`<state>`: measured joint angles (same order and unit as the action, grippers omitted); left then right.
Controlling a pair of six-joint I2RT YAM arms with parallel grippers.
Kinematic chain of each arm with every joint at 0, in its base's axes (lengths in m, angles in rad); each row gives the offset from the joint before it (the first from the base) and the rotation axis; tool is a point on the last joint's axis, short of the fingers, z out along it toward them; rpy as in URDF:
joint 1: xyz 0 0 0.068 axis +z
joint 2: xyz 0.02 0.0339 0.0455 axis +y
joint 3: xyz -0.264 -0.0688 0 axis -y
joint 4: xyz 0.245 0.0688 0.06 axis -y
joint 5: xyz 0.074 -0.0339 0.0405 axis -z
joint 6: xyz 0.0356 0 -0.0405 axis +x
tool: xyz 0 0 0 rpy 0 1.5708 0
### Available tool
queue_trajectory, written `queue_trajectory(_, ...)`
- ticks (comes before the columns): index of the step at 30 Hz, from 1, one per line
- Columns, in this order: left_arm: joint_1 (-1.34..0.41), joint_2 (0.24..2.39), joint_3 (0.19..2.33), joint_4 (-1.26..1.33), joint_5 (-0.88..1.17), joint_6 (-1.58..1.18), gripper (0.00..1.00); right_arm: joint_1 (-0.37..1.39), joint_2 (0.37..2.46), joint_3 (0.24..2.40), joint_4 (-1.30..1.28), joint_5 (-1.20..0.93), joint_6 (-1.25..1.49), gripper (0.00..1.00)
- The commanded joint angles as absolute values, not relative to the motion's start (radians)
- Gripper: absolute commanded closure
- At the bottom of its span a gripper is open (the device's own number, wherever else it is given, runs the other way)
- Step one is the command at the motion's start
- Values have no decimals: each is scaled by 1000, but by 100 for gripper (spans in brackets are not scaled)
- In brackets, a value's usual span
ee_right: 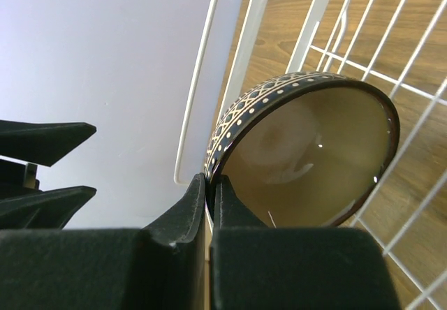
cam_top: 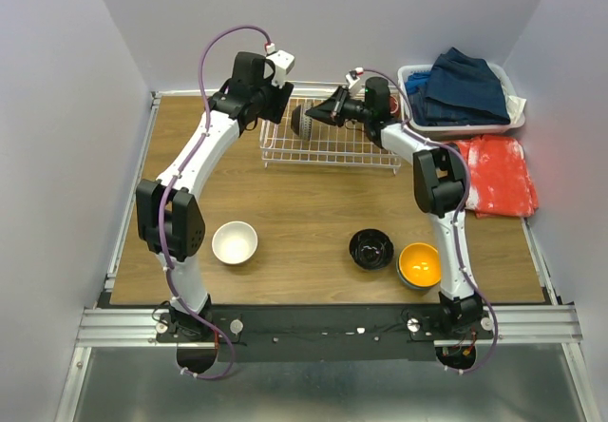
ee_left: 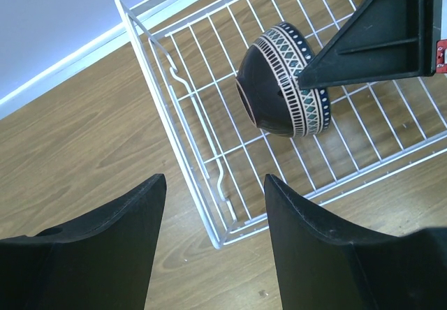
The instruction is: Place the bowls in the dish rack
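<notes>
My right gripper [cam_top: 316, 118] [ee_right: 209, 184] is shut on the rim of a patterned dark bowl [cam_top: 303, 121] [ee_left: 283, 79] [ee_right: 307, 156] with a tan inside, holding it on edge inside the white wire dish rack [cam_top: 328, 146] [ee_left: 209, 177] [ee_right: 335, 17]. My left gripper [cam_top: 269, 108] [ee_left: 213, 191] is open and empty, hovering above the rack's left end. A white bowl [cam_top: 234, 242], a glossy black bowl [cam_top: 370, 248] and an orange bowl [cam_top: 419, 264] sit upright on the near part of the table.
A white plastic basket [cam_top: 516, 118] with blue clothes [cam_top: 461, 87] stands at the back right. A red-orange cloth [cam_top: 499, 173] lies to the right of the rack. The back wall is close behind the rack.
</notes>
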<state>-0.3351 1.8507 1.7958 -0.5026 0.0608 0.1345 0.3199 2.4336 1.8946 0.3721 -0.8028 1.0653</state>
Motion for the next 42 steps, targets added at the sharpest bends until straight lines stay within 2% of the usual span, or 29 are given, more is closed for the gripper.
queue_trajectory(1, -336, 1861, 1815, -482, 67, 129, 32, 270, 2408, 1845, 249, -756, 999, 80)
queue_trajectory(3, -336, 1868, 1818, -477, 78, 123, 32, 259, 2390, 1832, 236, -756, 985, 76)
queue_trajectory(4, -336, 1870, 1819, -476, 83, 118, 32, 258, 2382, 1827, 229, -755, 974, 71)
queue_trajectory(7, -336, 1878, 1824, -471, 94, 110, 32, 253, 2347, 1799, 212, -750, 947, 69)
queue_trajectory(33, -336, 1856, 1738, -351, 143, 80, 30, 242, 2083, 1625, -86, -598, 674, 57)
queue_trajectory(38, -336, 1819, 1721, -331, 98, 89, 29, 245, 1975, 1620, -159, -715, 430, 53)
queue_trajectory(39, -334, 1803, 1712, -327, 81, 94, 29, 248, 1950, 1618, -199, -710, 381, 47)
queue_trajectory(42, -322, 1769, 1691, -310, 23, 112, 26, 262, 1853, 1609, -435, -693, 91, 45)
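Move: The right gripper is pinching the rim of the dark patterned bowl, whose middle is about 3 cm back, 3 cm left and 4 cm below. The bowl's resting spot in the dish rack lies roughly 5 cm right, 4 cm back and 6 cm below; the red bowl is level ahead, some 17 cm right and 6 cm below. From the left gripper the spot is about 14 cm right, 1 cm ahead and 15 cm down. Bring the right gripper about 6 cm to the right and slightly down while opening the fingers about a third of the way to free the dark bowl's rim. Then ease back and a little lower, and finally rise some 5 cm, still drawing back and right, opening further and tipping the fingertips down by roughly 25 degrees. ##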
